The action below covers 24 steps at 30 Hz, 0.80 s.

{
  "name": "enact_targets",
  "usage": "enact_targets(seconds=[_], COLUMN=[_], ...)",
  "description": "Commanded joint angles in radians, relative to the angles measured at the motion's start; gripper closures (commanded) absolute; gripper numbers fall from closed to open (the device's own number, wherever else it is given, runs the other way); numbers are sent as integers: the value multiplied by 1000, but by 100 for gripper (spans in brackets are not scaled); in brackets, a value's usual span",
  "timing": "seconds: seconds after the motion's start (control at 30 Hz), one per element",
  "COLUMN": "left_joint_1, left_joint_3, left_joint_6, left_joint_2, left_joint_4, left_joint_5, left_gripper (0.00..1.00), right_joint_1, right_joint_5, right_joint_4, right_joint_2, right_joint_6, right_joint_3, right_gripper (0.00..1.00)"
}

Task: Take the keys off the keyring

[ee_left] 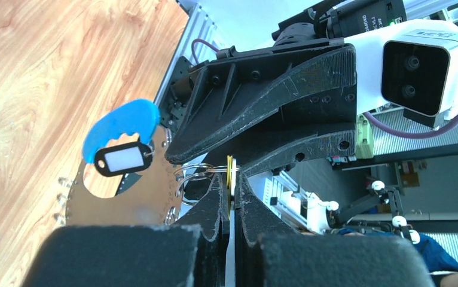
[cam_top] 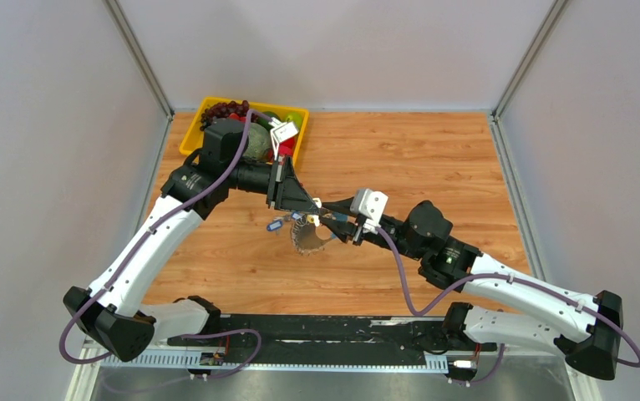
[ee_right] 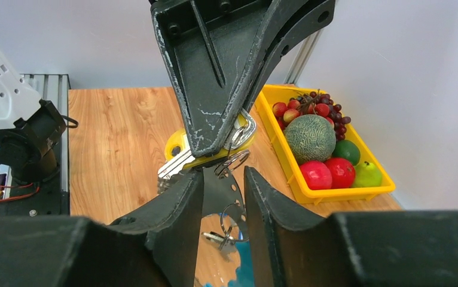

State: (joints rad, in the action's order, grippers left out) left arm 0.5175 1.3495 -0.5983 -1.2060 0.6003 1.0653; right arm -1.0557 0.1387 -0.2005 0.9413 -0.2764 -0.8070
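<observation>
The keyring (cam_top: pixel 307 236) hangs above the table between both grippers. It is a flat grey metal arc (ee_left: pixel 128 206) punched with holes, with a blue grip (ee_left: pixel 122 127) and a black tag (ee_left: pixel 125 159). My left gripper (ee_left: pixel 231 179) is shut on a yellow-headed key (ee_right: pixel 182 152) that joins wire split rings (ee_left: pixel 189 177) on the arc. My right gripper (ee_right: pixel 223 179) faces it with its jaws apart, and the arc's band (ee_right: pixel 222 194) lies between its fingers (ee_right: pixel 182 206). Lower down, a small key (ee_right: pixel 229 237) dangles from another ring.
A yellow tray (cam_top: pixel 190 134) of fruit stands at the back left of the wooden table, just behind the left arm. It holds a melon (ee_right: pixel 310 137), grapes, red fruit and a pear. Grey walls enclose the table on three sides.
</observation>
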Motion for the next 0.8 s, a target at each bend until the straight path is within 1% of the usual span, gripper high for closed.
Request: enact_targets(seconds=[0.0, 0.1, 0.2, 0.3, 0.4, 0.5, 0.77], left_joint_1=[5, 6, 4, 5, 5, 4, -4], left_joint_3=[9, 10, 11, 12, 15, 20, 36], left_joint_6=[-8, -8, -9, -10, -11, -12, -31], left_joint_2=[33, 30, 28, 29, 28, 26, 8], left_joint_4=[-54, -55, -56, -56, -55, -54, -62], left_joint_5=[27, 27, 26, 26, 25, 22, 22], left_gripper=[100, 100, 100, 100, 100, 100, 100], right_joint_1=[2, 1, 2, 1, 1, 1, 1], right_joint_5=[7, 5, -3, -19, -26, -20, 60], right_joint_4=[-61, -63, -63, -63, -63, -63, -63], right_joint_2=[-12, -15, -17, -22, -30, -41, -89], right_joint_6=[29, 31, 32, 33, 28, 19, -70], right_joint_3=[-27, -27, -26, -26, -20, -9, 48], right_gripper=[63, 65, 73, 90, 100, 100, 100])
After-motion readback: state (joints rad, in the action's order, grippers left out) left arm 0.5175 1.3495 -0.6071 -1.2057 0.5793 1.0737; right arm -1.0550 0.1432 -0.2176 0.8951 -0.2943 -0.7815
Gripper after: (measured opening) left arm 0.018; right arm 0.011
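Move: The keyring's small wire rings, at the top edge of the hanging metal plate, sit almost between the right gripper's open fingertips, about 1 cm to its left, level with it and straight ahead by 0. The yellow key, in the left fingers, is about 3 cm left, 2 cm up and 0 ahead; the blue handle hangs some 2 cm right, 6 cm below and 0 ahead. From the left gripper those rings lie about 2 cm right, 2 cm down, 0 ahead. Keep the left gripper still, shut on the yellow key. Hold the right gripper almost in place beside it, easing up slightly while closing its fingers fully to pinch the wire rings at the plate's top, then draw them about 1 cm to the right and back, rising a little, away from the left fingers. ##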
